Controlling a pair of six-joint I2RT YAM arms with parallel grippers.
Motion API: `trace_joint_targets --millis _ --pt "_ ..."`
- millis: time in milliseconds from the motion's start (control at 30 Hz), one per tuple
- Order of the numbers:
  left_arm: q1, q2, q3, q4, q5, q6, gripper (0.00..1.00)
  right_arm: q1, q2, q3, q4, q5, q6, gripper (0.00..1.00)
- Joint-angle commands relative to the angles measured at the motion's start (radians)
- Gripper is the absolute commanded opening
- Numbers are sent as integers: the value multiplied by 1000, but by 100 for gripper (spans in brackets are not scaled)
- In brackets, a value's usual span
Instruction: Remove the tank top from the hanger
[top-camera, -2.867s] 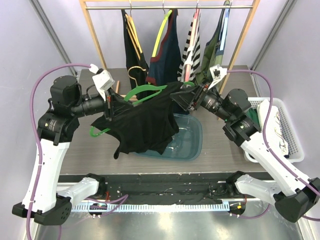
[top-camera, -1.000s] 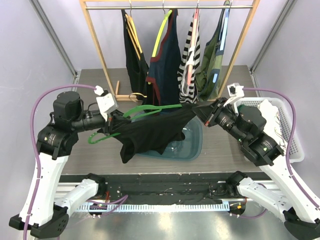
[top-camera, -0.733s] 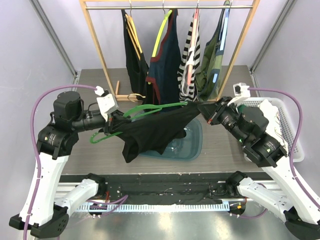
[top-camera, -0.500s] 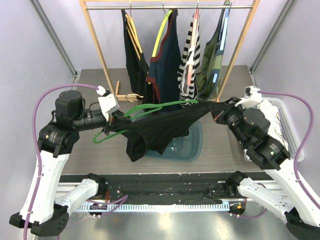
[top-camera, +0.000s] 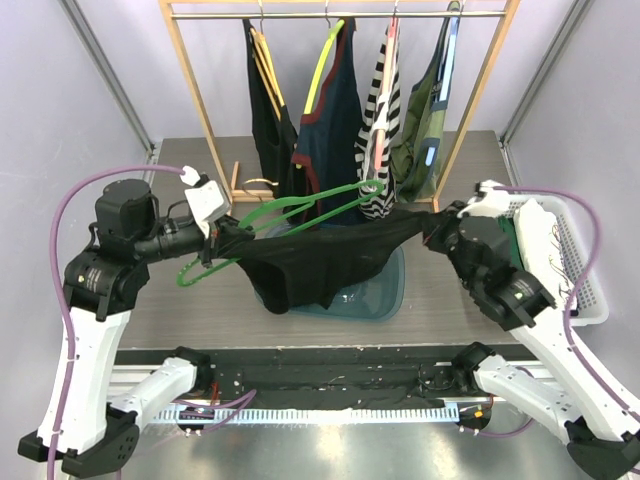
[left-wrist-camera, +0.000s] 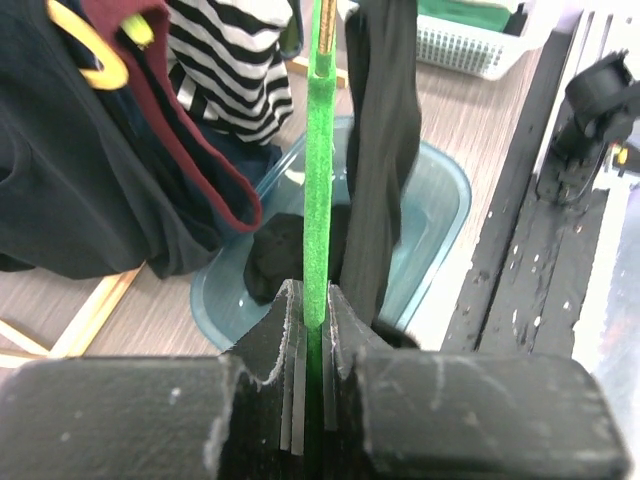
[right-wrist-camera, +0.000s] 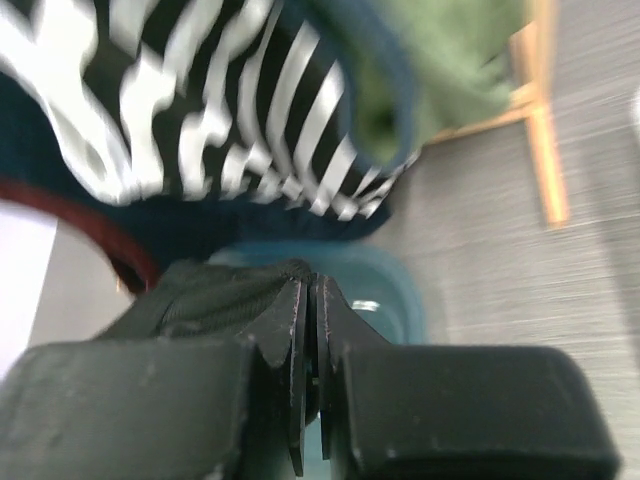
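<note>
The green hanger (top-camera: 300, 205) slants over the table, and my left gripper (top-camera: 222, 240) is shut on its upper arm, near the hook. In the left wrist view the green hanger's arm (left-wrist-camera: 318, 150) runs straight out of the closed jaws of the left gripper (left-wrist-camera: 315, 300). The black tank top (top-camera: 310, 265) stretches from the hanger's left end across to my right gripper (top-camera: 432, 226), which is shut on one end of the fabric. Its body sags over the tub. The right wrist view shows bunched black cloth (right-wrist-camera: 215, 295) pinched at the tips of the right gripper (right-wrist-camera: 312, 285).
A teal tub (top-camera: 390, 290) with dark cloth inside sits under the tank top. Behind stands a wooden clothes rack (top-camera: 340, 14) with several hanging garments, the striped one (top-camera: 378, 110) close to the hanger's right end. A white basket (top-camera: 575, 270) is at the right edge.
My right gripper has pulled right and back with the fabric, drawing the tank top out into a long band. The hanger's right end is still close to the striped garment.
</note>
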Motion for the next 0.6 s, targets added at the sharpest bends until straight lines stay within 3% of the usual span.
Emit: trace_joint_targets --millis 0,100,133,200,233,333,567 --pt "12 42 47 155 28 -113 0 -15 23 -66 199 -315 -87 2" --pt "9 100 85 230 48 -190 0 -12 21 -58 251 -451 -125 18" --pt "5 114 98 244 56 -204 0 -12 15 -54 256 -460 -138 35" --pt "-10 158 124 244 62 -218 0 -12 9 -26 256 -548 -187 54" --pt "-15 168 147 244 64 -218 0 -12 10 4 247 -559 -202 71" --pt "-32 221 199 240 64 -221 0 -12 29 89 187 -617 -268 85" --pt "-102 321 328 177 59 -187 0 -14 89 337 72 -755 -377 84"
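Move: The right hand pinches the stretched-out end of the black tank top, with the blue bin's middle about 20 cm to its left, 4 cm back and some 20 cm below; the green hanger's bare end is roughly 12 cm left, 8 cm ahead and a little higher, and the striped top hangs about 17 cm ahead and 8 cm left. From the left hand, gripping the hanger, the bin is about 17 cm right, level fore and aft, and 27 cm below. The right hand swings left over the bin towards the left hand, some 9 cm in all, dipping about 3 cm as its fingers spread wide and let go of the tank top, then climbing to about 8 cm above where it began while easing back slightly and turning some 35 degrees counter-clockwise. Meanwhile the left hand keeps its pinch on the green hanger and carries it about 6 cm forward, 5 cm right and 4 cm up, bringing the bare end across in front of the striped top. ##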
